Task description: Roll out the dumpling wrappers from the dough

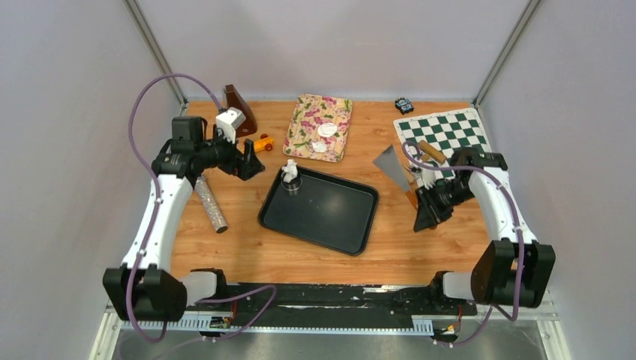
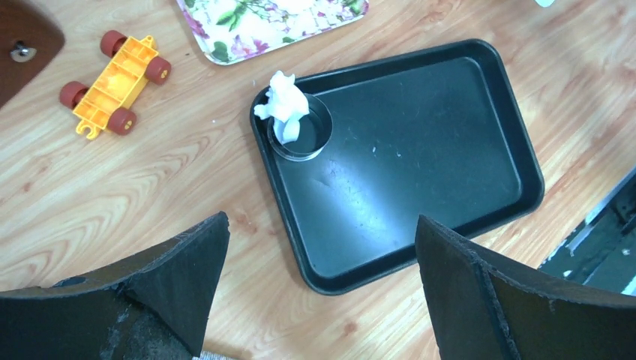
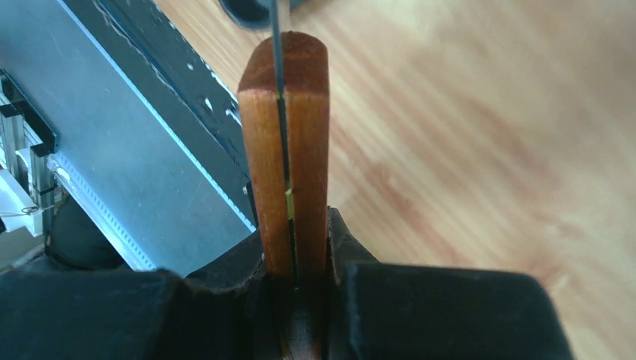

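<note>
Two white spots of lamp glare show on the floral tray [image 1: 306,112] at the back. A white lump of dough [image 2: 283,105] sticks up out of the clear ring cutter [image 2: 309,142], which stands in the far left corner of the black tray [image 2: 420,135]. My left gripper [image 2: 321,219] hangs open to the left of the tray with nothing between its fingers [image 2: 180,270]. To the right of the tray, my right gripper [image 3: 292,255] is shut on the wooden handle [image 3: 289,150] of a scraper, whose grey blade [image 1: 391,166] points towards the back.
A glittery silver tube [image 1: 211,204] lies left of the black tray, under the left arm. A yellow toy car [image 2: 115,82] and a brown wooden object [image 1: 238,109] sit at the back left. A chessboard [image 1: 442,133] covers the back right, a small black item [image 1: 404,104] behind it.
</note>
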`<state>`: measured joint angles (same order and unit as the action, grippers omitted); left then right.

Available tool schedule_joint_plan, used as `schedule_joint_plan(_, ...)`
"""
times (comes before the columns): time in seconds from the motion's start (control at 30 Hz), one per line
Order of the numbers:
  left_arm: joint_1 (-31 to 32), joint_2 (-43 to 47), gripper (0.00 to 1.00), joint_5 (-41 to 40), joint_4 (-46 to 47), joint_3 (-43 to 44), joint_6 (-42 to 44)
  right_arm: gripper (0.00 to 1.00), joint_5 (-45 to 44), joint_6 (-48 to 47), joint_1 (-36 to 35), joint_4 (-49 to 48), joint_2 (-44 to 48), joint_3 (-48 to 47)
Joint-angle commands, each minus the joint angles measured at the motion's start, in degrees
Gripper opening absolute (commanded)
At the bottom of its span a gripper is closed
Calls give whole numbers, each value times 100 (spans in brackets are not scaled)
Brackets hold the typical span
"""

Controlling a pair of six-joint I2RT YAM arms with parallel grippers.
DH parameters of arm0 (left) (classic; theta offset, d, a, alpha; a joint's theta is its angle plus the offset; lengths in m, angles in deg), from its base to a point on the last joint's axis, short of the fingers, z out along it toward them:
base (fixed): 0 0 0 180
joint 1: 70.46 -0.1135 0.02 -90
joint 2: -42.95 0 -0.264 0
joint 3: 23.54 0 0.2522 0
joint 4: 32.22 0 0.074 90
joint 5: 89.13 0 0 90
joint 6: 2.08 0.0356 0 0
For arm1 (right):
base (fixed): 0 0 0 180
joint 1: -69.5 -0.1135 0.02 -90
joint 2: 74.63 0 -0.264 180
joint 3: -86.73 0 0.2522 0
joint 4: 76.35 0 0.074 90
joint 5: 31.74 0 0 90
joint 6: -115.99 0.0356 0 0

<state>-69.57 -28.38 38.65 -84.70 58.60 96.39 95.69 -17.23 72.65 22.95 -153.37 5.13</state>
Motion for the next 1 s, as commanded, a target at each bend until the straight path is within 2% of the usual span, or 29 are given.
schedule_joint_plan(0.0,-1,982,100,-259,-416,-459,648,0,-253,-594,644,-500,693,1097)
schedule_joint_plan(0.1,-1,1518,100,-339,-352,-720,873,0,-797,-859,1103,-867,670,1802)
schedule_joint_plan(0.2,-1,1598,100,-281,-608,-800,1112,1,-1029,-1047,1343,-1166,290,2183)
schedule_joint_plan(0.43,-1,1771,100,-319,-694,-1073,1264,8,-1126,-892,1498,-1454,-814,2029)
schedule_joint_plan(0.7,-1,2109,100,-436,-820,-1163,1393,29,-1810,-446,1503,-2101,-1078,2142)
schedule_joint_plan(0.97,-1,2330,100,-735,-874,-1183,1371,58,-2388,-159,1504,-2258,-270,2175)
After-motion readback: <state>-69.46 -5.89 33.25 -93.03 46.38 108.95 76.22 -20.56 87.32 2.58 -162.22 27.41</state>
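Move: The right hand holds the spatula by its orange handle, blade forward-left; the bare spot where that handle will be laid is about 5 cm back, 7 cm right and 13 cm below. From this hand, the wooden roller is some 21 cm ahead and 6 cm right, and the tray's middle 7 cm ahead and 25 cm left, both roughly 14 cm lower. From the empty left hand, that bare spot is about 20 cm back, 48 cm right and 21 cm below. The right arm lowers the held spatula about 12 cm, at first also drawing back some 6 cm and shifting right, to the bare table between the tray and the right arm's base, then opens its fingers about halfway, easing rightward and slightly forward around the handle's butt as they tip some 20 degrees overall to point more steeply down. The open, empty left hand meanwhile draws back about 8 cm, away from the ring cutter at the tray's corner, quickly at first and then slowly. ##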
